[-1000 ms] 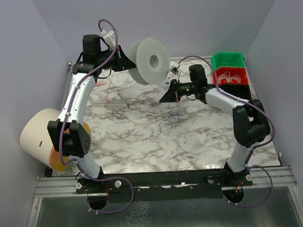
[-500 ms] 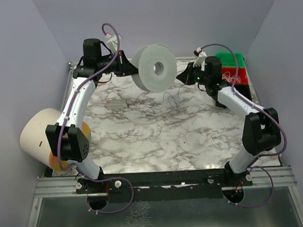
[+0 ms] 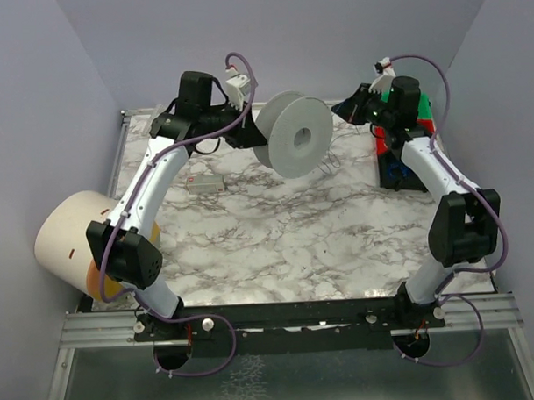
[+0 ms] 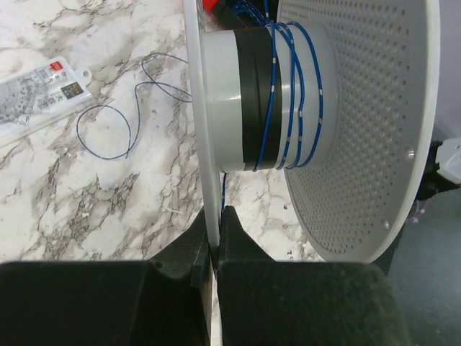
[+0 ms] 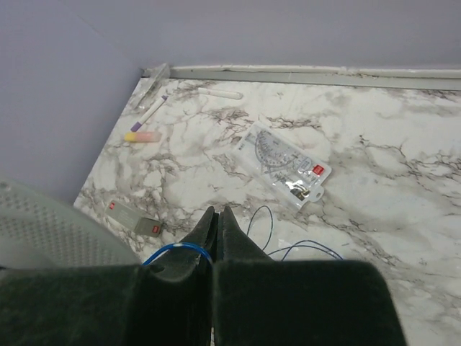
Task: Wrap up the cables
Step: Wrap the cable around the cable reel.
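Note:
A thin dark-blue cable (image 4: 289,94) runs in a few turns round the hub of a pale perforated spool (image 3: 296,144). More of the cable lies in loose loops (image 4: 108,137) on the marble table. My left gripper (image 4: 214,216) is shut on the spool's near flange (image 4: 200,144) and holds it above the table's back middle. My right gripper (image 5: 216,210) is shut on a blue stretch of the cable (image 5: 176,249), and further loops (image 5: 302,246) lie below it. In the top view the right gripper (image 3: 341,110) hovers just right of the spool.
A clear packet with a protractor (image 5: 284,162) lies near the back edge. A small grey box (image 3: 203,184) sits left of centre. Pens (image 5: 144,133) lie in the back left corner. Red and green bins (image 3: 406,125) stand at the back right. A big cream roll (image 3: 71,242) stands off the left edge.
My right arm has risen from the table's middle to the back right, drawing the cable with it. The left arm has carried the spool rightward and turned it.

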Motion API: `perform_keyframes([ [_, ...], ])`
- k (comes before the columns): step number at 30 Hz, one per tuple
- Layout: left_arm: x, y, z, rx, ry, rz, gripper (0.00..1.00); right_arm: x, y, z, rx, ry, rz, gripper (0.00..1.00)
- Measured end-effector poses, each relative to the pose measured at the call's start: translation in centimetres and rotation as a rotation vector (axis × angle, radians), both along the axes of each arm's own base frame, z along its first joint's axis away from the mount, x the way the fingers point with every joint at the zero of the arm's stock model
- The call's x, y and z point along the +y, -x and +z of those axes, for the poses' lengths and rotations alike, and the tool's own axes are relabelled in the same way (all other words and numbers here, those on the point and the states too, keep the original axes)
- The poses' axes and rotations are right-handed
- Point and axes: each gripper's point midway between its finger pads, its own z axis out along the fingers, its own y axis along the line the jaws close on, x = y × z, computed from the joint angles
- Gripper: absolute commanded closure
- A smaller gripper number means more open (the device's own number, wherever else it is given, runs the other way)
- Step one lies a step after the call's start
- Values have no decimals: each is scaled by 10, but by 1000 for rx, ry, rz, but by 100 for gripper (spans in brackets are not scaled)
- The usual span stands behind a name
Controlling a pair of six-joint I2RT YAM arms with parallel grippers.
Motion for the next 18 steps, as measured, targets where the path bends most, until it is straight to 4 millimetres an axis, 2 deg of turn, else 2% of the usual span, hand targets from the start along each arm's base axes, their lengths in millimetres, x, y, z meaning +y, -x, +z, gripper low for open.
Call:
perform_keyframes([
  [5,-18,13,0,-93,-91,-58,100,-33,-10,6,29,-40,-53,100],
  [9,-12,12,-4,-124,-165,-42,100,-45,-17,27,-11,-43,-74,100],
  [14,-4,7,-7,-173,-281,14,100,-43,-13,48,-35,-24,-40,99],
  [18,2,1,-6,-214,-361,74,100,-30,6,66,-32,-2,90,100],
])
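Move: The left gripper still pinches the cable reel by one flange rim; the reel's middle lies about 8 cm to its right, 1 cm ahead and 1 cm below. From the right gripper, shut on the blue cable, the reel's middle is some 10 cm left, 10 cm back and 2 cm higher. The clear package lies about 8 cm ahead, 13 cm left and 28 cm below; the red basket stands level ahead, 22 cm right and 20 cm lower. Draw the right gripper, keeping its pinch on the cable, about 4 cm to the right, then lift it some 6 cm while easing slightly back and left, ending farther from the reel. Keep the left gripper shut on the flange: dip it briefly 2 cm back and right, bring it back, and tilt it some 25 degrees so the reel's right side sinks. ##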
